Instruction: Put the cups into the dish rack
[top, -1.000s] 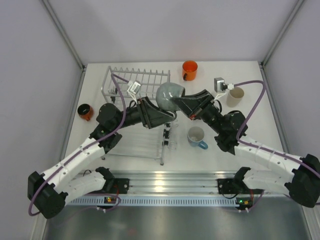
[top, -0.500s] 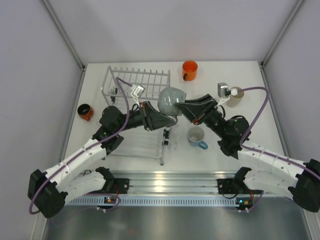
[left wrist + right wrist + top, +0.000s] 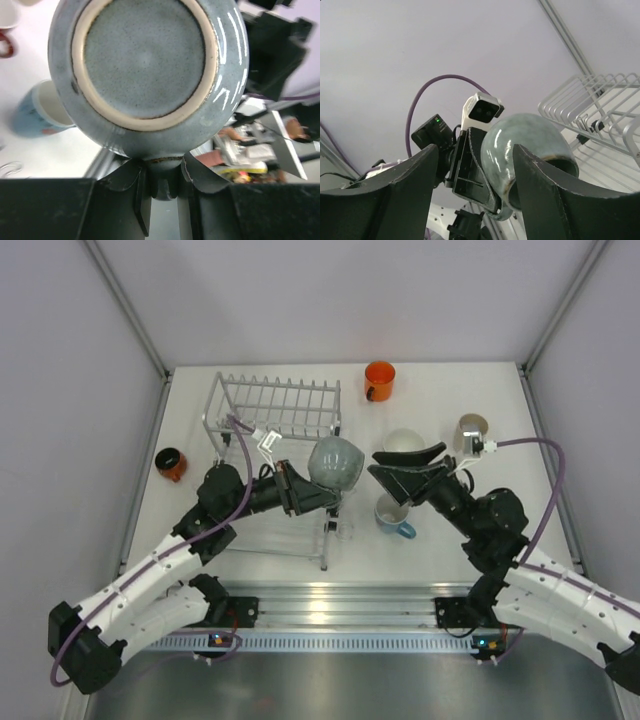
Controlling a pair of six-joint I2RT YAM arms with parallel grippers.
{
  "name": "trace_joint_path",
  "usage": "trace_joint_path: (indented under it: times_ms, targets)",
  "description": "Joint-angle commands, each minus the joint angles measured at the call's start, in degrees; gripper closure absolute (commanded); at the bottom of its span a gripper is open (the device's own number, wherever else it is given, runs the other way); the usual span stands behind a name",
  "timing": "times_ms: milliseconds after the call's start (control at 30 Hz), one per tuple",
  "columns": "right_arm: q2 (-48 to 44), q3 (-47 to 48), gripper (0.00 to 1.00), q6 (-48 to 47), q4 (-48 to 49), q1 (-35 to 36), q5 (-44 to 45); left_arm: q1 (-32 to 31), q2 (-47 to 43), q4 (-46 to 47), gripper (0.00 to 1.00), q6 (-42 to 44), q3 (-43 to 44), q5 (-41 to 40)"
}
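A grey-blue glazed cup [image 3: 335, 462] hangs above the table by the right end of the dish rack [image 3: 270, 405]. My left gripper [image 3: 328, 494] is shut on its handle. In the left wrist view the cup's base [image 3: 145, 55] faces the camera, and the handle sits between the fingers of the left gripper [image 3: 162, 172]. My right gripper [image 3: 378, 466] stands open just right of the cup, apart from it. Its wrist view shows the cup [image 3: 530, 145] beyond the spread jaws of the right gripper [image 3: 475, 155]. On the table stand an orange cup [image 3: 379, 380], a light blue cup [image 3: 393, 516], a beige cup [image 3: 472, 428] and a dark red-orange cup [image 3: 169, 463].
The wire rack [image 3: 600, 110] has a row of upright tines at the back and a low flat part toward me. A white-lined cup [image 3: 403, 440] shows partly behind the right gripper. The arms' mounting rail [image 3: 340, 615] runs along the near edge.
The left gripper closed on the cup's handle. The right gripper let go of the cup, opened, and drew back to the right. The cup moved slightly toward me.
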Motion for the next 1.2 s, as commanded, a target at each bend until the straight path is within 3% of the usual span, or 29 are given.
trace_joint_path:
  times_ms: [0, 33, 100, 133, 233, 667, 900, 1167]
  targets:
    - [-2.83, -0.59, 0.38, -2.67, -3.59, 0.68, 2.05, 0.01, -4.53, -8.80, 1.00, 11.07, 3.53, -10.73]
    - [-3.45, -1.03, 0.37, -2.85, -4.48, 0.60, 2.22, 0.01, -6.11, -17.28, 1.00, 12.76, 4.24, -13.84]
    - [-5.64, -0.77, 0.37, -3.99, -8.24, 0.60, 3.36, 0.01, -7.52, -25.41, 1.00, 16.88, 6.17, -21.48]
    - [-6.44, -0.51, 0.37, -5.12, -9.83, 0.60, 4.06, 0.01, -7.71, -32.41, 1.00, 17.95, 7.05, -29.43]
    - [-9.34, 0.46, 0.37, -6.89, -14.92, 0.68, 7.21, 0.01, -5.87, -42.29, 1.00, 21.56, 10.22, -41.16]
    - [-14.09, 4.15, 0.38, -12.96, -25.65, 0.68, 12.41, 0.09, -0.33, -47.42, 1.00, 22.89, 9.52, -63.16]
    - [-18.13, 4.94, 0.38, -14.71, -30.93, 0.60, 16.54, 0.79, 5.21, -47.16, 1.00, 22.27, 9.52, -66.08]
    - [-22.44, 4.94, 0.38, -15.68, -34.54, 0.60, 18.13, 5.35, 10.48, -39.97, 1.00, 23.67, 8.46, -62.57]
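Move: The left hand already holds the grey cup by its handle. The clear spot on the dish rack's lower tier lies about 13 cm ahead of this hand, 16 cm to its left and 25 cm below. The rack's upper shelf is some 24 cm ahead, 12 cm left and 12 cm lower; the blue mug stands 3 cm ahead, 18 cm right and 27 cm below. From the right hand, that rack spot is roughly 8 cm ahead, 27 cm left and 33 cm below. Down and to the left, nearly 20 cm each way, and about 10 cm forward, the left hand swings the grey cup towards the rack's lower tier, quick at first, then slowing. Its wrist turns some 80 degrees, so that fingers pointing right come to point forward and down, still pinching the handle. The right hand, already open and empty, backs off 8 cm to the right, sinking slightly. ##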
